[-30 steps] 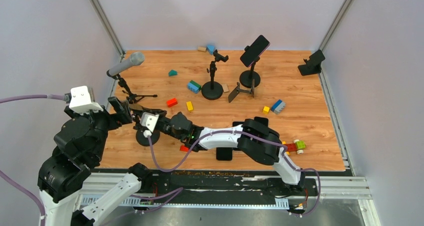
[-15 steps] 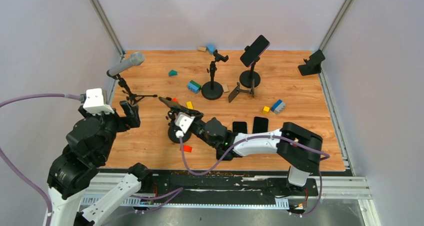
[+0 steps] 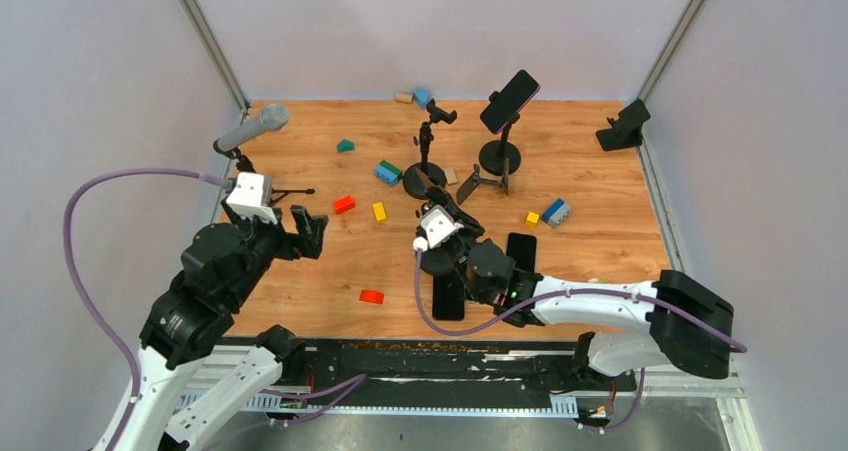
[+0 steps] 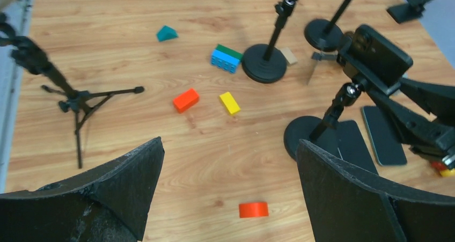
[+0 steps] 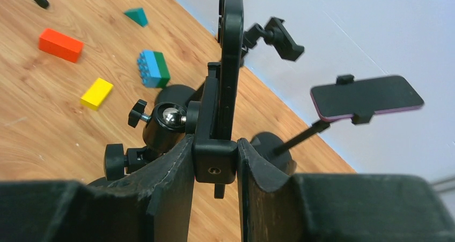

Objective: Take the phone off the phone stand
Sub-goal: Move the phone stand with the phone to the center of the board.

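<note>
A dark phone [image 5: 232, 35] stands edge-on in the clamp of a black phone stand [image 5: 163, 121] with a ball joint. My right gripper [image 5: 216, 145] is shut on the lower end of that clamp. In the top view the right gripper [image 3: 447, 216] sits above the stand's round base [image 3: 437, 262] near the table's middle. In the left wrist view the same phone [image 4: 381, 51] shows tilted on the stand [image 4: 303, 137]. My left gripper [image 4: 229, 143] is open and holds nothing; in the top view the left gripper [image 3: 305, 233] hangs at the left, apart from the stand.
Two phones [image 3: 448, 293] [image 3: 520, 251] lie flat by the stand's base. At the back stand an empty stand [image 3: 425, 176], a stand with a pink-edged phone [image 3: 510, 101] and a microphone tripod [image 3: 255, 131]. Toy bricks [image 3: 388, 172] and a red piece [image 3: 371, 296] are scattered about.
The right arm has swung right, taking the stand and phone from beside the left gripper to the table's middle. The left arm has moved rightward, still open.
</note>
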Tool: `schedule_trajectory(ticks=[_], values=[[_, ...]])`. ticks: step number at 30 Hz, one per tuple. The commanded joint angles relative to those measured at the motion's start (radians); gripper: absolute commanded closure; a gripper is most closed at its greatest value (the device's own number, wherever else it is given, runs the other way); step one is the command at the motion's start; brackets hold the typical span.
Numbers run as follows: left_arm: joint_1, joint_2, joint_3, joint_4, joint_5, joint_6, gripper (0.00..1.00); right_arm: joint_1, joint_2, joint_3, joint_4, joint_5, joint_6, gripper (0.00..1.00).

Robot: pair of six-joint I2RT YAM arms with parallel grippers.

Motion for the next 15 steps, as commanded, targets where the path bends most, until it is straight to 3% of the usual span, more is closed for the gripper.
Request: schedule_trajectory(ticks=[1, 10, 15], values=[[0.006, 0.028, -0.049, 0.155, 0.153, 0.038, 0.00, 0.000, -0.080, -0.007, -0.056, 0.073, 0.043, 0.97], [0.006, 0.090, -0.116, 0.276, 0.279, 0.056, 0.00, -0.014, -0.054, -0.024, -0.051, 0.078, 0.145, 0.95], [0.005, 0.089, -0.187, 0.372, 0.376, 0.095, 0.00, -0.020, 0.005, 0.053, -0.024, 0.060, 0.142, 0.97]])
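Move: To the left hand's right, about 24 cm off, some 9 cm farther ahead and 9 cm lower, is the phone on the stand that the right hand already grips. From the left hand, the yellow brick lies 16 cm ahead, 9 cm right and 30 cm down. The right hand's place for the stand is the board spot some 20 cm below and 2 cm back; the empty stand rises about 16 cm ahead, 4 cm left and 10 cm lower. Swinging in towards the held phone with its fingers wide open, the left hand travels about 7 cm right, sinking and reaching forward 2 to 3 cm each, while it turns some 15 degrees clockwise; it touches nothing yet. The right hand keeps its grip on the clamp and eases the stand the last 2 cm to the right. ##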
